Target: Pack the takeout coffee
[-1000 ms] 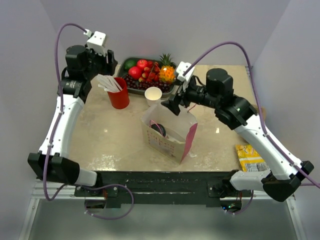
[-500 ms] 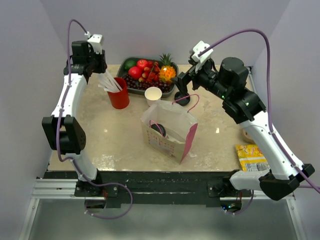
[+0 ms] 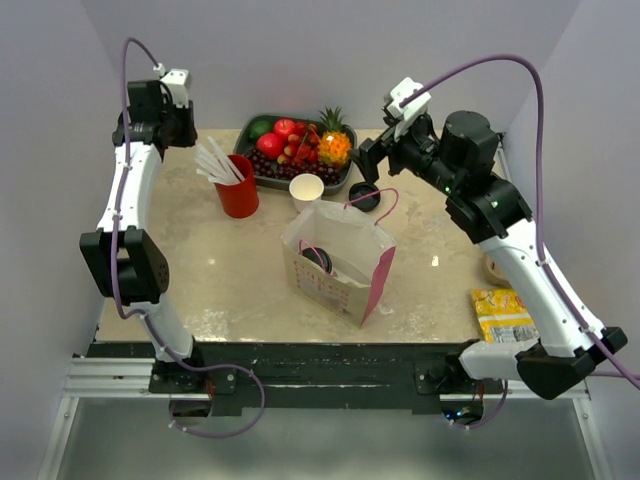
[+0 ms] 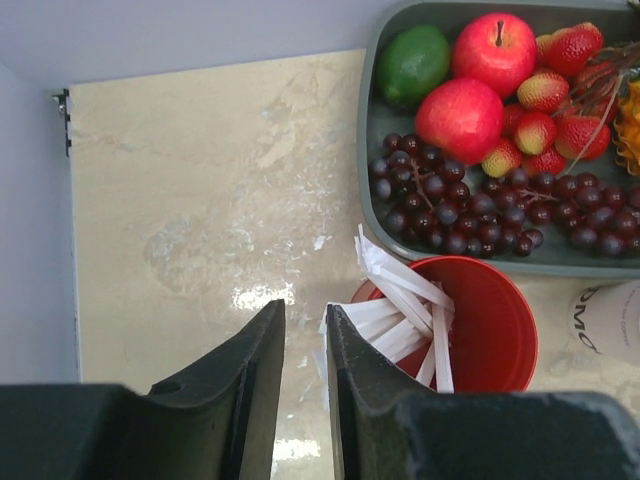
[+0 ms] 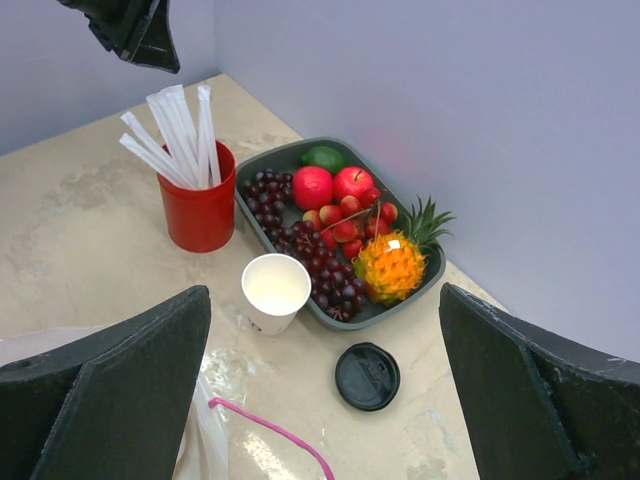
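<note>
A white paper bag with pink handles stands open mid-table. Inside it lies what looks like the takeout coffee, its black lid and a bit of white cup showing. My right gripper hangs wide open and empty above the table behind the bag, over a loose black lid. My left gripper hovers at the far left above the red cup's edge. Its jaws stand a narrow gap apart with nothing between them.
A lidless white paper cup stands beside a grey fruit tray. The red cup holds white straws. A yellow packet lies at the right edge. Walls close in the back and sides.
The right arm lifted away from the bag's mouth toward the back. The left arm swung down to the far left corner while its jaws narrowed.
</note>
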`<state>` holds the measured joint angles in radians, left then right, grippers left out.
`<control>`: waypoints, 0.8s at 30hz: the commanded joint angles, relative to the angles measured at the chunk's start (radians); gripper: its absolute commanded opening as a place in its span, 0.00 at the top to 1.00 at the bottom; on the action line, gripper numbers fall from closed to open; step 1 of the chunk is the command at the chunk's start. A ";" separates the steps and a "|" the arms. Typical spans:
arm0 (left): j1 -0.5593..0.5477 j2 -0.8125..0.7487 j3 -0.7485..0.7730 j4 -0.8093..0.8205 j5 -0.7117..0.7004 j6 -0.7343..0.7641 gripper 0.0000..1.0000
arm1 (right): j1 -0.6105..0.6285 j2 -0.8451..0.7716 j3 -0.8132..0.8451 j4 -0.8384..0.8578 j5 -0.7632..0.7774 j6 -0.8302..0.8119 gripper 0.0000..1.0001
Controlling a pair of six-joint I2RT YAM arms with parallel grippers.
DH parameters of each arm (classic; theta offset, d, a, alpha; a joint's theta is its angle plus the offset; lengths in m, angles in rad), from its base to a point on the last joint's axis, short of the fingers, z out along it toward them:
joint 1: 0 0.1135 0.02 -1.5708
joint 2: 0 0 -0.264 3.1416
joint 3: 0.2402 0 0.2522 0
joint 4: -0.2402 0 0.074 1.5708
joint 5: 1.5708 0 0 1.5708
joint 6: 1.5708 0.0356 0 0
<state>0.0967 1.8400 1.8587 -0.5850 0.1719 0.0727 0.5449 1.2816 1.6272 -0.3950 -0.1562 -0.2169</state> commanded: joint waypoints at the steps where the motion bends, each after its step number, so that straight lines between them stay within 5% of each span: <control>1: 0.001 0.004 0.013 -0.038 0.017 0.016 0.72 | -0.005 0.018 0.043 0.044 -0.006 0.027 0.01; 13: 0.003 0.065 0.050 -0.047 0.115 -0.001 0.72 | -0.008 0.015 0.030 0.044 0.001 0.024 0.01; 24: 0.003 -0.008 0.074 -0.021 0.141 0.001 1.00 | -0.010 0.013 0.020 0.050 -0.003 0.024 0.01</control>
<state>0.0971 1.9118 1.8683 -0.6350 0.2783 0.0719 0.5419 1.3163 1.6310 -0.3878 -0.1562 -0.2024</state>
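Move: The straws' upper ends, fanning out of the red cup, are about 3 cm to the left hand's right, 1 cm ahead and 5 cm below. The red cup's middle is some 9 cm right, 4 ahead and 19 below; the paper cup lies about 27 cm right and 3 ahead, the fruit tray some 26 right and 17 ahead, both 21 below. From the right hand the straw ends lie roughly 43 cm left, 20 ahead, 24 below. Down about 4 cm and slightly to the right, the left hand sinks onto the straws' leaning upper ends, its fingers tipping down and turning clockwise a little, about 5 degrees each. Once low, it stays there and the part-open fingers close almost fully, seeming to pinch a straw by its tip. ##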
